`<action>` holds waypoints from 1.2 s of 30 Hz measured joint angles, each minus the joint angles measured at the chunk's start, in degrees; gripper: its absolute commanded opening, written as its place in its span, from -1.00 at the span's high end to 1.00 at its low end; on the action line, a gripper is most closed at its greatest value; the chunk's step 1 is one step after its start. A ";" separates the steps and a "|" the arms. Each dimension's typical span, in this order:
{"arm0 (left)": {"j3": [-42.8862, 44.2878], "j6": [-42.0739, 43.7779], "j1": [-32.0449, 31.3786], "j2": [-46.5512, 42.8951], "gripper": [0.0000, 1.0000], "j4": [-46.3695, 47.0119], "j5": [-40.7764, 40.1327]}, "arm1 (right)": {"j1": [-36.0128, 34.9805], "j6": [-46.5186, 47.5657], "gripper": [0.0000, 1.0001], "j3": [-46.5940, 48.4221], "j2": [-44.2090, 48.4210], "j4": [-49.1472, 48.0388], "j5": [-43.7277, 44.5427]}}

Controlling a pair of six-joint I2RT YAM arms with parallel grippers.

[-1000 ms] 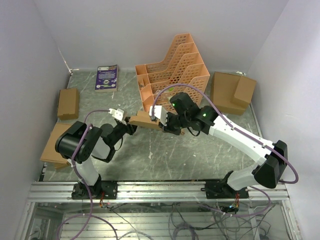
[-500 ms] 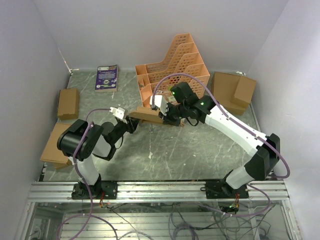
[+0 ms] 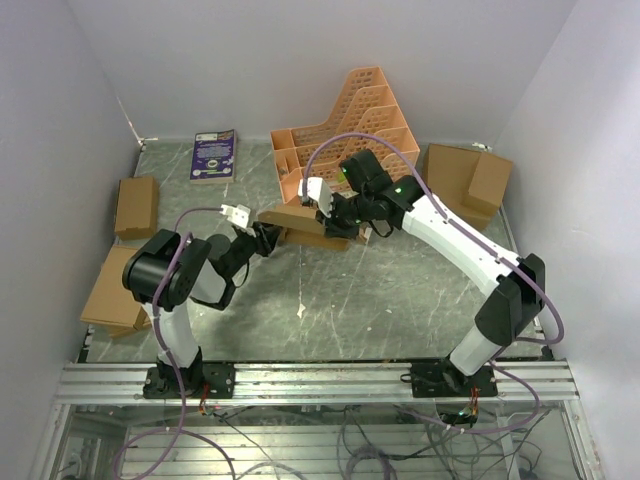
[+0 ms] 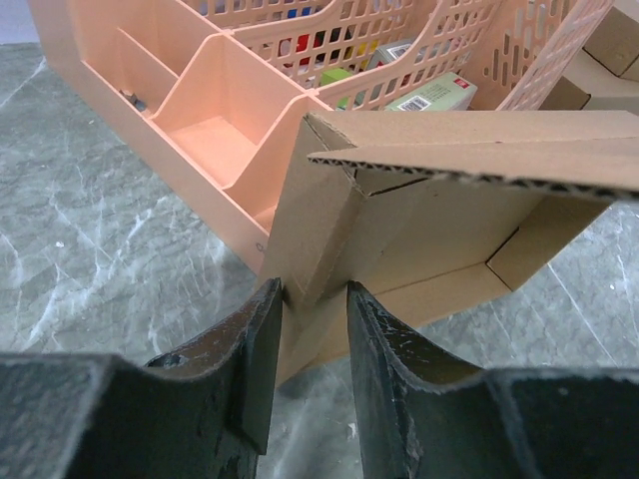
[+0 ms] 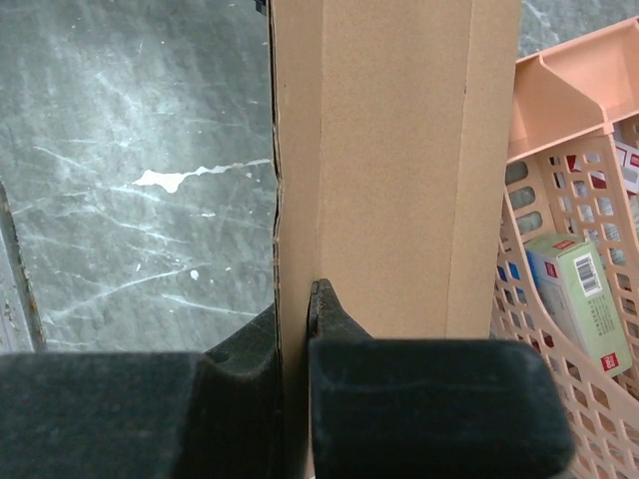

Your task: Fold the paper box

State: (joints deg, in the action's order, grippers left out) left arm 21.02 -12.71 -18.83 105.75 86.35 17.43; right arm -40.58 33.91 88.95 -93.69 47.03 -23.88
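Observation:
The paper box [image 3: 298, 218], brown cardboard partly folded into a shallow tray, hangs above the table between both arms, just in front of the orange rack. My left gripper [image 3: 268, 233] is part open around its left end. In the left wrist view the fingers [image 4: 268, 329] stand open around a folded corner wall of the box [image 4: 449, 200], whose open inside faces the camera. My right gripper [image 3: 336, 222] is shut on the box's right side. In the right wrist view a thin cardboard edge of the box [image 5: 389, 150] sits clamped in the gripper [image 5: 297, 291].
The orange lattice file rack [image 3: 350, 130] stands right behind the box and holds small packets [image 5: 579, 299]. A purple book [image 3: 213, 155] lies at the back left. Ready-made cardboard boxes sit at the left [image 3: 136, 205], front left [image 3: 108, 290] and back right [image 3: 465, 185].
The right arm carried the box away from the bases toward the rack. The right arm stretched out further, and the box now sits closer to the rack's front. Both grippers are unchanged.

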 measured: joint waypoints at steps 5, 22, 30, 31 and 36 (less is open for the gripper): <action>1.86 -0.81 0.55 1.49 0.15 0.00 0.52 | 1.53 1.09 1.00 2.56 -2.19 0.81 -1.20; 5.62 -3.13 1.40 3.76 0.11 0.00 2.12 | 4.13 3.04 1.00 5.03 -4.61 1.60 -3.39; 5.86 -2.95 1.49 4.66 0.25 0.04 1.75 | 4.13 3.08 1.00 5.90 -4.96 2.58 -4.24; 5.86 -2.95 1.49 4.79 0.36 0.04 1.49 | 4.13 3.10 1.00 5.90 -4.96 2.62 -4.26; 5.86 -2.38 1.49 4.85 0.86 0.04 -0.26 | 4.13 3.08 1.00 5.99 -5.55 2.60 -4.68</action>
State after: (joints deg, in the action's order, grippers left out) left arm 26.87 -15.09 -17.34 110.61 86.39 17.17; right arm -36.45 36.99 94.94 -99.24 49.63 -28.56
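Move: The paper box's left-end corner panel stands right between and just past the left hand's open fingertips, some 2 cm ahead and 1 cm to the right, about level. The middle of the orange rack is roughly 14 cm ahead and 16 cm right of that hand, at about its height. The right hand, holding the box's upper edge, has the rack about 19 cm ahead, 1 cm right and 10 cm below, and the box's left corner about 14 cm left, 4 cm ahead, 9 cm down. Left fingers close on the upright panel at the box's left end and pinch it between their tips, after the hand has followed about 3 cm forward with fingers parted. The right hand keeps its shut grip on the upper edge, carries the box some 3 cm forward towards the rack, then holds it nearly still while the left closes. ##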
